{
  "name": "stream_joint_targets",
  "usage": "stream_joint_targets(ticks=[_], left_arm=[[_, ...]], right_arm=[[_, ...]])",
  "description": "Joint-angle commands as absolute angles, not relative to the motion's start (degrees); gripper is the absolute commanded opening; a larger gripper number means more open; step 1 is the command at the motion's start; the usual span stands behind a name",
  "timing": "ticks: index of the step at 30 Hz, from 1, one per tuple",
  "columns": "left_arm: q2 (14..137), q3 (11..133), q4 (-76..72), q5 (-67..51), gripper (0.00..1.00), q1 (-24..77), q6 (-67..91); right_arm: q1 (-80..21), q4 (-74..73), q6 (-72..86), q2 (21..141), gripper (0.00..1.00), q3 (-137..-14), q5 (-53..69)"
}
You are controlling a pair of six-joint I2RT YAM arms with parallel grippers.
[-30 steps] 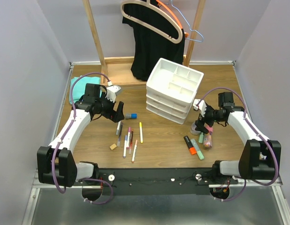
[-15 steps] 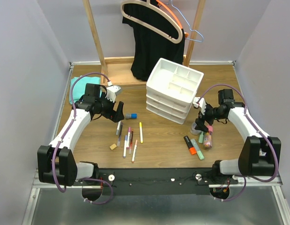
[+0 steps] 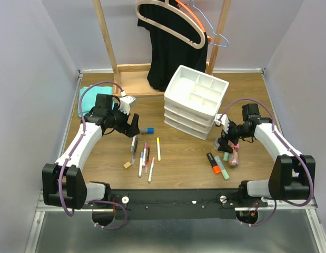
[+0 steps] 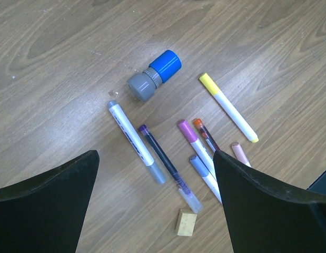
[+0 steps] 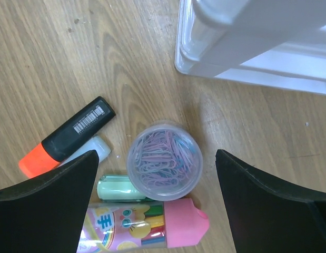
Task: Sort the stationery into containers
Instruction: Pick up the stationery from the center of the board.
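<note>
Several slim pens and markers lie on the table with a tan eraser cube and a blue-capped tube. My left gripper hovers open above them. Its wrist view shows the tube, a yellow marker, a grey-tipped pen and the eraser. My right gripper hangs open over a clear tub of paper clips, with an orange highlighter, a green highlighter and a pink-capped clear bottle beside it. The white drawer organiser stands behind.
A wooden rack with hangers and a black garment stands at the back. A teal cloth lies at the far left. The organiser's lower corner is close beyond my right gripper.
The right arm's wrist has shifted slightly to the left, with its gripper staying over the paper clip tub. The left arm has not moved.
</note>
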State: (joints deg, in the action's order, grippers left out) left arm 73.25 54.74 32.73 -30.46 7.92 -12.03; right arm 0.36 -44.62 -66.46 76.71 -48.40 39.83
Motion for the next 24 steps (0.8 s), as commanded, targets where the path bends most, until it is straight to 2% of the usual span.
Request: stream_joint_targets(ticks=[1,11,17,20,23,24], left_arm=[[72.7,53.7,32.2,-29.7,0.99,7.6,-11.2],[72.8,54.0,32.4,-29.5,0.99,7.5,-11.2],[73.0,54.2,32.3,-29.6,0.99,7.2,-11.0],[73.1,54.1,32.2,-29.6,0.99,7.1,-11.0],[73.1,54.1,31.9,-29.6,0.99,7.0,-10.8],[73.0,54.0,31.9,-29.7,0.99,6.9,-10.8]], right_arm=[[-1.5,-39.6,-64.7,76.2,1.00,-45.9,36.0],[-1.5,-34.5,-61.9,78.0,0.99,-45.0,36.1],[-1.6,-34.5,-62.9,78.1,0.95,-43.9,34.5],[-1.5,-35.2,-63.3,78.2,0.89,-43.6,34.0],[-1.6,-35.2,-62.8,78.3,0.75,-43.9,33.8],[-1.6,-35.9,-62.8,78.3,0.65,-44.3,33.8]])
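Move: The clear jar of paper clips sits just under the open right fingers, about 4 cm below, some 2 cm ahead and 1 cm left. From that hand the colourful bottle lies roughly 3 cm back and 4 cm right, the black-orange highlighter about 7 cm back and 5 cm left, and the white drawer unit some 15 cm ahead and 13 cm left. From the left hand the jar is about 39 cm right, 5 cm back and 10 cm down. The right hand's housing seems to brush the near right side of the white drawer unit as the hand settles over the paper-clip jar: down about 1 cm, then forward about 1.5 cm, then down another 1 cm. At the end the wide-open fingers start closing around the jar, by about a fifth; a grip on it can't be made out. ##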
